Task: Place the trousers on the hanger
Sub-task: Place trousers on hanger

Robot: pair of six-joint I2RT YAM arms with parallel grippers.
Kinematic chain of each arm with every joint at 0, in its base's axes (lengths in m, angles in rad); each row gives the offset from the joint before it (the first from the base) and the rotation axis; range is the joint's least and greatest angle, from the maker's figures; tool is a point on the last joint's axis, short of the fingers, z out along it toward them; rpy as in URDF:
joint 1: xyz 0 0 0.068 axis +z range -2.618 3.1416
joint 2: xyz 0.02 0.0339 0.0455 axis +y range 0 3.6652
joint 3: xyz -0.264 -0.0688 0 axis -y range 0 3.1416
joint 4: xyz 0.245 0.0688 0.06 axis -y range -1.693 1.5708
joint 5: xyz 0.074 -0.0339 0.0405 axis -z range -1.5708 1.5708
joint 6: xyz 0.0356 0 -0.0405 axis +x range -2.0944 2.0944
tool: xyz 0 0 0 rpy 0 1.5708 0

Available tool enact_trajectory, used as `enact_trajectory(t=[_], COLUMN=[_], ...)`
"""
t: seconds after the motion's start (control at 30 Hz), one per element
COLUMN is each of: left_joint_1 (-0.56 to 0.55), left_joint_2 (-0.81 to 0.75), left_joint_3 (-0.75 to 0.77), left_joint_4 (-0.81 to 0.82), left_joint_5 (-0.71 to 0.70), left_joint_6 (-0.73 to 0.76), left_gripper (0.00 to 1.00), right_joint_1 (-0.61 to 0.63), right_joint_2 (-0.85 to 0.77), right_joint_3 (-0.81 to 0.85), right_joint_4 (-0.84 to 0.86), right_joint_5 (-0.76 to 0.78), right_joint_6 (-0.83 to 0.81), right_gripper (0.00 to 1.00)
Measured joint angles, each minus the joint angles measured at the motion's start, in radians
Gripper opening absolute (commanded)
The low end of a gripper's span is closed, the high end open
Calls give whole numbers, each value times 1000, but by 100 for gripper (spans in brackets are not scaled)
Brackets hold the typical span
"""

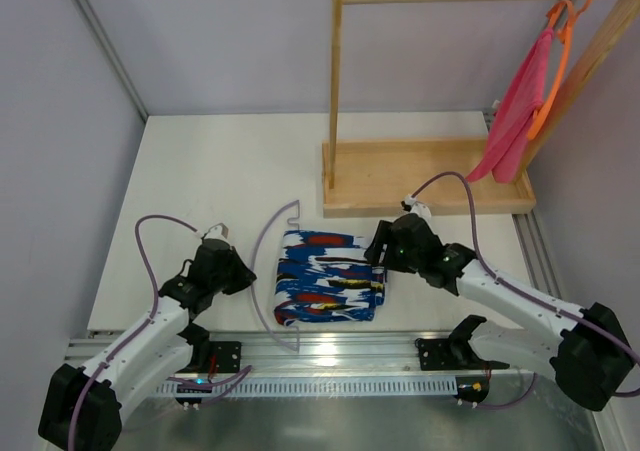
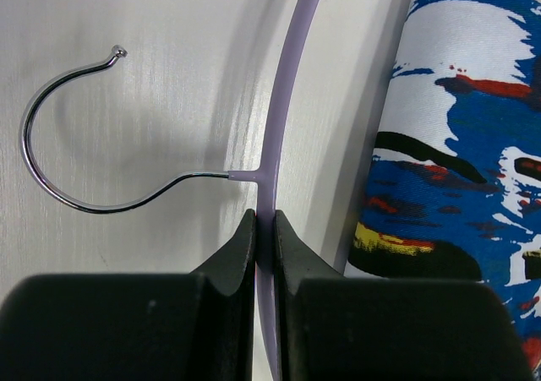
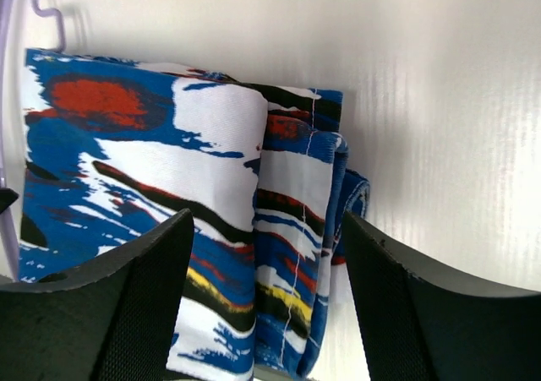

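The trousers lie folded into a flat blue patterned bundle on the white table between the two arms. The pale lavender hanger lies flat along their left edge, its silver hook pointing left. My left gripper is shut on the hanger's thin bar, just beside the hook's root. My right gripper stands open over the right folded edge of the trousers, one finger on each side of the fold, with nothing gripped. In the top view the right gripper sits at the bundle's right edge.
A wooden rack stands at the back right on its tray-like base. A pink-red cloth hangs from an orange hanger on its rail. An aluminium rail runs along the near table edge.
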Motion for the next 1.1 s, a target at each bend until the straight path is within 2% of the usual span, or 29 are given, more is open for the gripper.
enact_trajectory(t=[0.1, 0.23, 0.5, 0.57, 0.6, 0.63, 0.67, 0.7, 0.93, 1.1], left_joint_1=[0, 0, 0, 0, 0, 0, 0, 0, -2, -3], left_joint_2=[0, 0, -14, -23, -26, -27, -27, -27, 14, 48], left_joint_3=[0, 0, 0, 0, -1, -2, -4, -5, -5, -3], left_joint_4=[0, 0, -5, -8, -8, -8, -8, -8, 10, 47], left_joint_5=[0, 0, 0, 0, 0, 0, -2, -3, -2, 35], left_joint_6=[0, -4, -8, -11, -11, -11, -11, -11, -23, -11], left_gripper=[0, 0, 0, 0, 0, 0, 0, 0, 0, 0], right_joint_1=[0, 0, 0, 0, 0, 0, 0, 0, -61, -79], right_joint_2=[-76, -104, 94, 121, 134, 147, 163, 170, 171, 172], right_joint_3=[50, 86, 72, 42, 29, 19, 15, 14, 63, 38], right_joint_4=[-69, -40, 75, 119, 138, 159, 176, 186, 117, 122], right_joint_5=[31, 13, -56, -69, -80, -89, -98, -102, -60, -57], right_joint_6=[-24, -67, -84, -84, -84, -86, -88, -100, -145, -151], right_gripper=[75, 75, 68, 63, 54, 36, 10, 4, 4, 4])
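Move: Just ahead of the open right hand, the folded trousers' right-hand fold lies about 2 cm farther out, 3 cm to its left and 2 cm below; the middle of the trousers is some 12 cm left and 4 cm back. The purple hanger's middle lies about 24 cm left and 4 cm back, the rack's tray roughly 18 cm ahead and 11 cm right. From the left hand, still holding the hanger, that fold is some 26 cm right and 5 cm ahead. Hopping up about 5 cm, the right hand arcs left and slightly forward over the trousers' right fold, then sinks some 7 cm onto it. There its open fingers shut, pinching the upper cloth layers, and drag them about 3 cm to the right and a little forward. The left fingers keep their hold on the hanger. ##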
